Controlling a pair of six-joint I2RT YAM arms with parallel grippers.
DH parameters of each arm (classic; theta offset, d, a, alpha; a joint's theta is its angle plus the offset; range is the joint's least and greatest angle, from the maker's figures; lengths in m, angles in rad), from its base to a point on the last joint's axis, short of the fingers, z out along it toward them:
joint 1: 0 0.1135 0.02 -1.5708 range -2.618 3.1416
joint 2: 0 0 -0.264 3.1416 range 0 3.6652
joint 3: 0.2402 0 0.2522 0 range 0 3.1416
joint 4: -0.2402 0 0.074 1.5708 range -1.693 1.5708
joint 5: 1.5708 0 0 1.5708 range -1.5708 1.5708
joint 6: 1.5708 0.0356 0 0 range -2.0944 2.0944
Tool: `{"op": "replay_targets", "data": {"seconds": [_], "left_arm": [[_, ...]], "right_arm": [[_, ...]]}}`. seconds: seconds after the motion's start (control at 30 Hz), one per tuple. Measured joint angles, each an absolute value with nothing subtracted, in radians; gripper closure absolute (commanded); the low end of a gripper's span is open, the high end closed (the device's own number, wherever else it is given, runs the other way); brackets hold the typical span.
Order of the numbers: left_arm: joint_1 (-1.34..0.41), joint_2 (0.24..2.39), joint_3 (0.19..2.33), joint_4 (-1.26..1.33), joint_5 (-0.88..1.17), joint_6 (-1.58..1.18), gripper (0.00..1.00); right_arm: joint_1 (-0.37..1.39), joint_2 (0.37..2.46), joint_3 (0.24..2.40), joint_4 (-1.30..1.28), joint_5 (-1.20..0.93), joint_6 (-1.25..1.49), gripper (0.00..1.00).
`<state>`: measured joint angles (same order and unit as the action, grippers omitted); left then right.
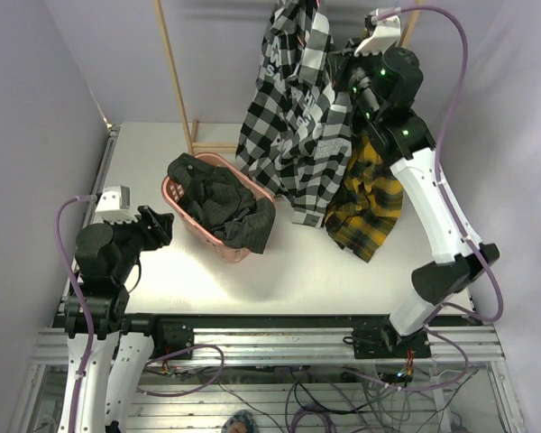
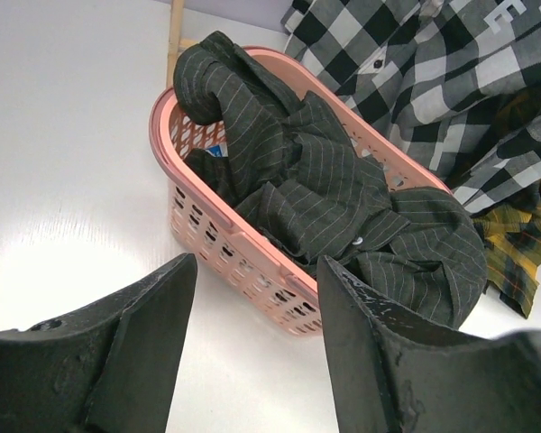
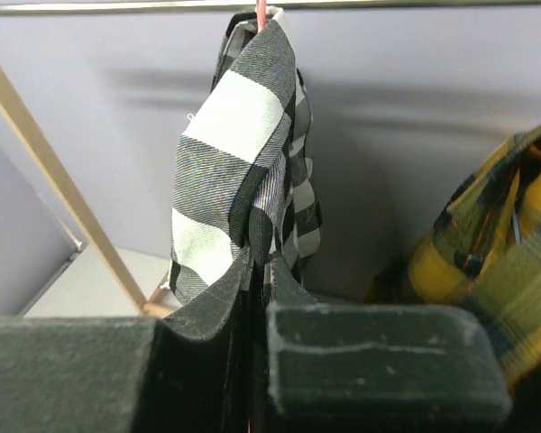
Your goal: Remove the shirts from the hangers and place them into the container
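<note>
The black-and-white check shirt (image 1: 293, 117) hangs from the rack by a pink hanger whose hook (image 3: 261, 13) shows at the top. My right gripper (image 1: 341, 79) (image 3: 260, 262) is raised beside it and shut on a fold of its fabric (image 3: 230, 171). The yellow-and-black plaid shirt (image 1: 365, 203) (image 3: 491, 271) hangs just to the right. The pink container (image 1: 201, 236) (image 2: 162, 149) stands on the table with a dark charcoal garment (image 1: 221, 203) (image 2: 325, 194) piled in it. My left gripper (image 1: 158, 225) (image 2: 257, 271) is low and left of the container, open and holding nothing.
A wooden rack pole (image 1: 176, 72) (image 3: 68, 194) slants up behind the container, and a rail (image 3: 117, 6) runs across the top. The check shirt's hem (image 2: 433, 72) hangs close to the right of the container. The white tabletop (image 1: 343, 280) lies in front.
</note>
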<state>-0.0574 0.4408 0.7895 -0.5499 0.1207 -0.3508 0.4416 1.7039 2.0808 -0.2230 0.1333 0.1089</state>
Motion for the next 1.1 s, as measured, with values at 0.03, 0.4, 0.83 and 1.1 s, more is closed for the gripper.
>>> {"op": "replay_targets", "data": {"seconds": [0.03,0.4,0.83,1.1], "left_arm": [[-0.057,0.443,0.789,-0.549,0.125,-0.347,0.32],[-0.061,0.464,0.776,-0.395,0.256,-0.364,0.16],[-0.063,0.822,0.927,-0.098,0.508,-0.417,0.01],[-0.155,1.019,1.068,-0.074,0.565,-0.382,0.08]], "right_arm": [[0.440,1.677,2.045,-0.220,0.128,0.114,1.00],[0.437,1.272,1.566,-0.196,-0.020,0.199,1.00],[0.438,0.926,1.346,-0.376,-0.282,0.262,1.00],[0.438,0.773,1.325,-0.528,-0.319,0.263,1.00]]}}
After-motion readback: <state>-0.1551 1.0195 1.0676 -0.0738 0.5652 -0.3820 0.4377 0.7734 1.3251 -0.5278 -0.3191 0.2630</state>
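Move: The right hand has the checked shirt pinched, with its pink hanger about 10 cm ahead, 3 cm left and 6 cm above. From that hand the container lies some 9 cm back, 30 cm left and 42 cm down, the yellow plaid shirt about 8 cm ahead, 10 cm right and 22 cm below. From the empty left hand the hanger is roughly 36 cm ahead, 40 cm right and 30 cm up, the container 16 cm ahead, 13 cm right and 18 cm down. Keeping its shut pinch on the checked shirt, the right arm pulls back fast by about 28 cm, away from the rod and the yellow plaid shirt, sinking some 7 cm on the way and turning the fingers about 25 degrees counter-clockwise so that the shirt and its hanger swing round towards the left arm. Meanwhile the left hand comes to meet them without touching, going right, forward and up by about 10 cm each way over the container while its fingers turn some 30 degrees clockwise and open from part-way to nearly full. ##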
